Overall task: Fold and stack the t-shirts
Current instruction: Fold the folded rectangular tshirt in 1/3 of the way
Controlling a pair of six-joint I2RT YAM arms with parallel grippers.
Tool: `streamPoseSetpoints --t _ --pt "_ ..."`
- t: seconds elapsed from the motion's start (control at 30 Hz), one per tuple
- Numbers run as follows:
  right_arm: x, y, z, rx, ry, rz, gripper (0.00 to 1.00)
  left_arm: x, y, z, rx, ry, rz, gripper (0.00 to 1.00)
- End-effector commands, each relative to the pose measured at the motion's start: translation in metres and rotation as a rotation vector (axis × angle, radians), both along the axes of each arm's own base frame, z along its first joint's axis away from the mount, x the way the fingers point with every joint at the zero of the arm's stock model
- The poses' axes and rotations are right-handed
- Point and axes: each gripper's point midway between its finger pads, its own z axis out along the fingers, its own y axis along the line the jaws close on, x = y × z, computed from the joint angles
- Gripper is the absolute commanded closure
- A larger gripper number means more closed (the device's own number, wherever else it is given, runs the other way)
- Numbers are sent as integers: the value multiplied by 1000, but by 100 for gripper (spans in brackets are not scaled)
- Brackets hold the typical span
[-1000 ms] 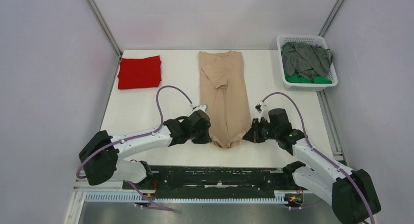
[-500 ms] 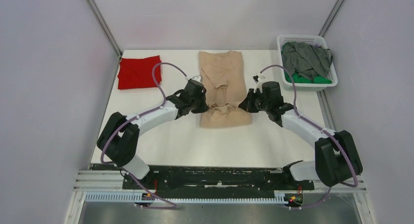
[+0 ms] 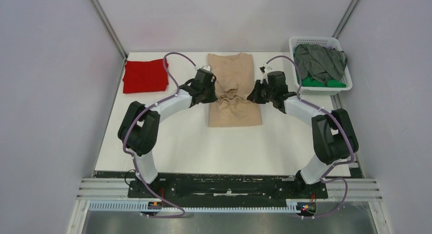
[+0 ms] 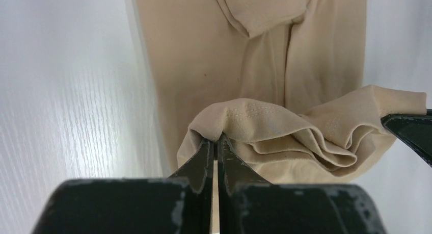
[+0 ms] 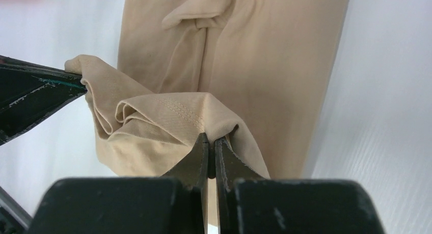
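Observation:
A beige t-shirt (image 3: 234,111) lies lengthwise at the table's middle, its near part doubled over toward the far end. My left gripper (image 3: 218,97) is shut on the left corner of its hem (image 4: 224,122). My right gripper (image 3: 248,98) is shut on the right hem corner (image 5: 204,114). The hem bunches in loose folds between them, above the shirt's middle. In the left wrist view my gripper (image 4: 215,138) pinches the cloth; in the right wrist view my gripper (image 5: 209,136) does the same. A red t-shirt (image 3: 145,75) lies folded at the far left.
A white basket (image 3: 300,84) at the far right holds a dark grey t-shirt (image 3: 319,60) over a green one (image 3: 321,82). Grey walls close in on both sides. A black rail runs along the near edge.
Both grippers have carried the beige shirt's hem from the near edge toward the far end, folding the near part over itself. Both arms have stretched out.

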Motion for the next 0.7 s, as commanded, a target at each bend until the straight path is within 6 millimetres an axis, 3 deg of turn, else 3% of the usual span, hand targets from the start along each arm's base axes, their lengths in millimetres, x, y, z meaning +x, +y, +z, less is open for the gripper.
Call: streamPoseSetpoints --t 0.0,0.27,0.33,0.4,0.43,0.5,0.53,0.57,0.67 --pt "36 -2 18 -10 -90 -30 99 31 4 8 37 -58 14 97" --pt "66 -5 3 -50 -95 -80 92 55 12 -3 105 -53 65 92" --pt "72 -3 2 -42 -93 -73 86 60 13 -5 113 -46 68 88" --pt "78 -4 1 -35 -87 -80 73 66 12 -2 119 -53 67 74" --pt "81 -5 4 -30 -88 -91 62 68 13 -2 124 -53 69 65" --pt "86 -11 9 -22 -98 -115 27 72 13 6 124 -68 70 33" --pt "88 -13 15 -17 -107 -121 8 73 14 12 125 -81 73 5" --pt "89 -14 19 -14 -116 -119 2 74 14 19 122 -96 72 1" --pt "83 -18 30 -22 -142 -118 2 71 14 41 97 -134 66 0"
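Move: Both hands still pinch the doubled hem near its corners. The left hand's laying spot on the far part of the beige t-shirt is about 6 cm ahead, straight on and some 4 cm below, with the collar end about 18 cm ahead and 5 cm right; the right hand's laying spot is about 6 cm ahead, level sideways, 4 cm below. The red t-shirt is some 9 cm ahead and 29 cm left of the left hand, the basket 13 cm ahead and 29 cm right of the right. Side by side, both hands carry the pinched hem forward over the t-shirt towards the collar end, some 5 cm while sinking about 2 cm, with the wrists nearly steady. Near the low point both sets of fingers spread wide and let go of the cloth, and the hands keep drifting forward another 1 to 2 cm while they rise about 1 cm clear of it. ##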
